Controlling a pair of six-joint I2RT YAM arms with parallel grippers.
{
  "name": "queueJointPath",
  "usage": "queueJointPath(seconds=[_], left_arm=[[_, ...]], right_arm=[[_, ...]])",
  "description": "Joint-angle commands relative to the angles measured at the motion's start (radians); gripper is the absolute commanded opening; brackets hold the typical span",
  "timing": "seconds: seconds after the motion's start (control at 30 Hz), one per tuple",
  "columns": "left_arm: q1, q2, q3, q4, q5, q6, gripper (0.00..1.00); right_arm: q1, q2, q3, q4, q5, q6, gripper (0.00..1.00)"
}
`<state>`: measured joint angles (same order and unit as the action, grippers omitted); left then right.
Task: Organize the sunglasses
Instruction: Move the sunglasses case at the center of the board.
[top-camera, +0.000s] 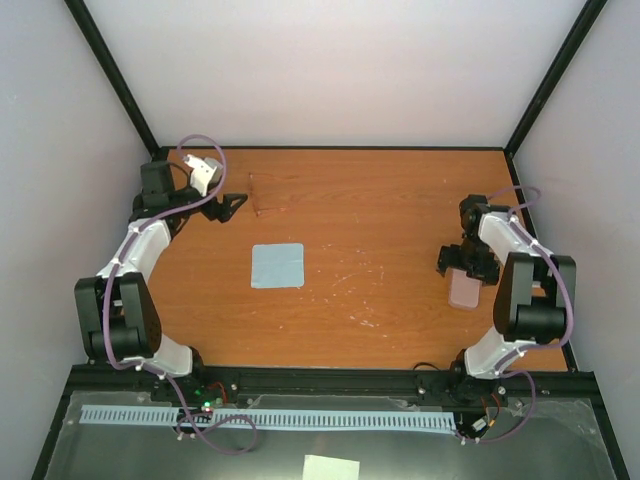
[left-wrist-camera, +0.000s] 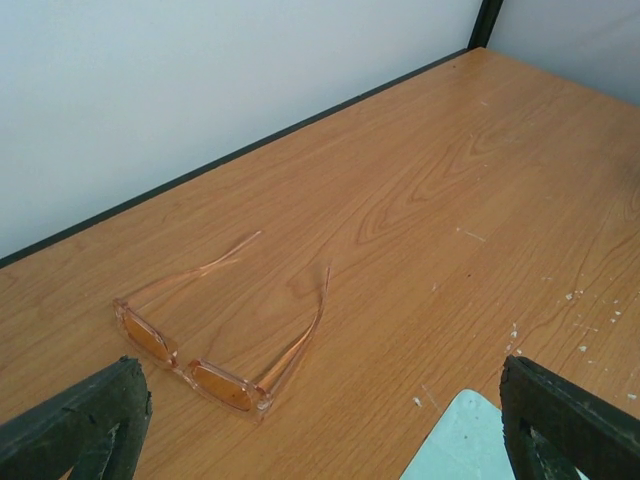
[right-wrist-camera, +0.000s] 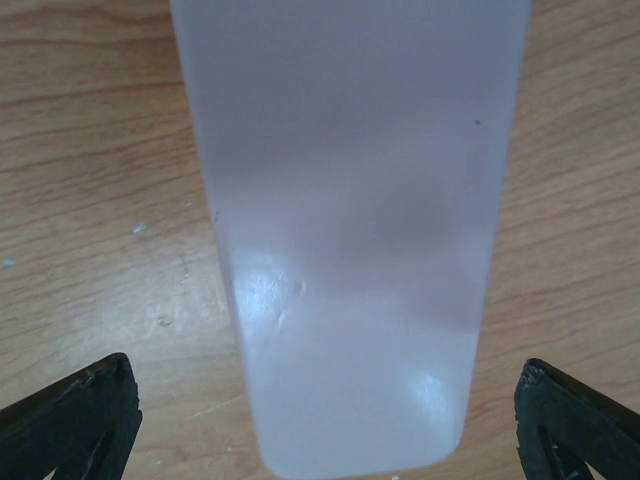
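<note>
The sunglasses (left-wrist-camera: 215, 380), with amber lenses and thin clear arms unfolded, lie flat on the wooden table; they show faintly at the back left in the top view (top-camera: 262, 211). My left gripper (left-wrist-camera: 320, 372) is open and empty, hovering just short of them (top-camera: 231, 205). A pink case (right-wrist-camera: 350, 250) lies on the table between the wide-open jaws of my right gripper (right-wrist-camera: 323, 365), untouched by either finger. In the top view the right gripper (top-camera: 462, 262) sits over the case (top-camera: 465, 293) at the right.
A flat blue-grey cloth (top-camera: 277, 265) lies mid-table; its corner shows in the left wrist view (left-wrist-camera: 462, 440). White walls with black frame posts close the back and sides. A black rail (top-camera: 330, 380) runs along the near edge.
</note>
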<state>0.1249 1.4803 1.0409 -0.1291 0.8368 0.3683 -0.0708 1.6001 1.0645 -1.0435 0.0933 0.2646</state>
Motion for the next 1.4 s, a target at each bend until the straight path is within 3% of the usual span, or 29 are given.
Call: queueJointPath(seconds=[0.0,0.37,0.47,0.6,0.8,1.0,1.37], left_arm=[[-0.006,0.024,0.051,-0.024,-0.002,0.033,0.95],[-0.011,0.040,0.074,-0.062,-0.011,0.027,0.95],[-0.014,0.042,0.076,-0.065,-0.010,0.029,0.95],[-0.019,0.039,0.076,-0.066,-0.008,0.036,0.95],[-0.024,0.029,0.071,-0.069,0.005,0.068,0.95],[-0.025,0.028,0.075,-0.070,0.024,0.094,0.95],[-0.028,0.010,0.071,-0.072,0.062,0.145,0.96]], right_arm=[[-0.014,0.091,0.017,-0.015,-0.007,-0.044,1.00],[-0.018,0.178,0.036,-0.004,0.008,-0.047,0.97],[-0.018,0.187,0.027,0.008,-0.027,-0.053,0.90],[-0.018,0.204,0.030,0.005,-0.085,-0.054,0.73],[-0.009,0.210,0.081,-0.015,-0.239,0.052,0.67],[0.108,0.265,0.154,-0.024,-0.373,0.234,0.62],[0.350,0.497,0.352,-0.032,-0.417,0.411,0.61]])
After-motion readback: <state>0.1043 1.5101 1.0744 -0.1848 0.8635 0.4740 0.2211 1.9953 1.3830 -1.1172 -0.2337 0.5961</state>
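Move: Directly beneath the open right fingers, about 4 cm down, lies the sunglasses case, its length running forward and back. From that hand the blue cloth is some 43 cm to the left and 2 cm ahead, and the sunglasses about 49 cm left and 19 cm ahead. From the left hand the case is roughly 52 cm to the right, 15 cm back and 20 cm below. Sinking about 4 cm over the case with its tips tilting slightly back towards the base, the right hand closes its fingers by about a quarter until they pinch the case's two long sides. Keeping that grip, it then sweeps low to the left some 15 cm and about 5 cm forward, towards the cloth and the board's middle, rolling around 15 degrees so its left side rises. ##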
